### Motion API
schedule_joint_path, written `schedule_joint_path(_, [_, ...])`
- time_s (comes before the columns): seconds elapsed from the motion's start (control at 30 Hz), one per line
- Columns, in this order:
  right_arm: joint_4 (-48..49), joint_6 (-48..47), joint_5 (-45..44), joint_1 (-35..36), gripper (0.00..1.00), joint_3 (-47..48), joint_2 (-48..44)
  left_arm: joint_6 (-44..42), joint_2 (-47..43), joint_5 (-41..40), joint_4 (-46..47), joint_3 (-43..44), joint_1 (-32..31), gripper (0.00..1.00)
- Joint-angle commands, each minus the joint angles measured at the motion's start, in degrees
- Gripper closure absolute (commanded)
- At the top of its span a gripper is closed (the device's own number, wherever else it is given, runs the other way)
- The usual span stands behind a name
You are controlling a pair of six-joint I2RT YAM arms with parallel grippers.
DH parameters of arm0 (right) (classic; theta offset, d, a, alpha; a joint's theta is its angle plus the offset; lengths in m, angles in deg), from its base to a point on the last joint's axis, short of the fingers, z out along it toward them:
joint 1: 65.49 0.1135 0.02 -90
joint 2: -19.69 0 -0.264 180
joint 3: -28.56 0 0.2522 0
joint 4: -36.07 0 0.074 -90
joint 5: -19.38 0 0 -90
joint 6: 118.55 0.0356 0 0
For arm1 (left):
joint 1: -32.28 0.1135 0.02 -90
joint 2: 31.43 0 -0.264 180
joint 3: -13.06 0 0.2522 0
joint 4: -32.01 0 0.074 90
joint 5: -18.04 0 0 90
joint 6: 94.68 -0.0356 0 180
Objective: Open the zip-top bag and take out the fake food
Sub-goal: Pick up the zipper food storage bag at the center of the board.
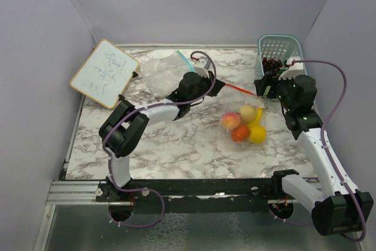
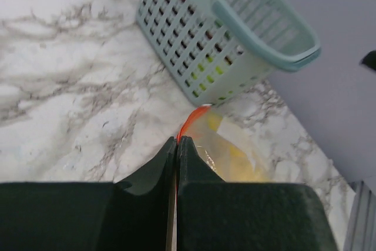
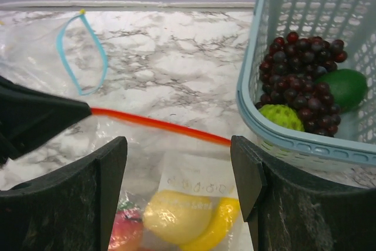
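Observation:
The zip-top bag (image 1: 244, 110) lies right of centre on the marble table, and its red zip strip (image 3: 158, 124) is stretched taut. My left gripper (image 2: 177, 144) is shut on the left end of that strip (image 2: 192, 117). In the top view the left gripper (image 1: 221, 85) sits at the bag's upper left corner. My right gripper (image 3: 179, 166) hangs open just above the bag's top, its fingers either side of the white label. Inside the bag I see fake food: a lemon (image 3: 176, 216), a banana (image 3: 226, 221) and a red fruit (image 3: 126, 230). The right gripper (image 1: 262, 89) is beside the basket.
A teal basket (image 1: 281, 48) at the back right holds dark grapes (image 3: 299, 57) and green fruits (image 3: 346, 86). A second clear bag with a blue zip (image 3: 82, 51) lies behind. A small whiteboard (image 1: 104, 73) leans at the back left.

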Motion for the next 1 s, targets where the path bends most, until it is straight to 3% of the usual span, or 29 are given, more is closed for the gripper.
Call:
schedule_joint_path(0.0, [5.95,-1.93,11.25,-0.34,0.29,-1.30,-2.50,-2.68,-9.49,7.59,2.71,-1.71,1.88,1.00])
schedule_joint_path(0.2, [9.22,-3.56,20.33,-0.29,0.29,-2.06,-2.58,-0.20,-17.50,22.57,6.06,-3.18,6.48,1.00])
schedule_joint_path(0.37, [13.19,-2.01,25.24,-0.29,0.28,-3.06,-2.86,-3.62,-21.97,31.94,4.51,-4.03,7.28,1.00])
schedule_joint_path(0.8, [17.59,-3.34,36.93,-0.29,0.24,-4.77,-2.07,-5.53,-28.49,45.25,2.01,-7.90,13.21,1.00])
schedule_joint_path(0.97, [18.60,-2.46,49.07,-0.30,0.33,-3.90,0.73,-5.31,-29.39,44.63,1.70,-8.37,14.56,1.00])
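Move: The right end of the red zipper, which the open right hand goes for, hangs about 4 cm ahead of that hand, barely 1 cm to its left and 11 cm lower; the basket stands some 13 cm ahead and 7 cm right. The left hand already pinches the zipper's left end, with the right end about 13 cm to its right, 1 cm back and 5 cm down. From the left hand, the bagged food is about 12 cm back, 8 cm right and 9 cm down. Keeping its pinch on the zipper's left end, the left hand lifts the bag about 16 cm, fast at first, then draws it back and left some 9 cm each way while its fingers tip up and swing clockwise. The right hand, fingers still wide open, sweeps about 10 cm left and a little back and up, turning counter-clockwise some 35 degrees to bring its jaws towards the zipper's free right end, without closing on it. ##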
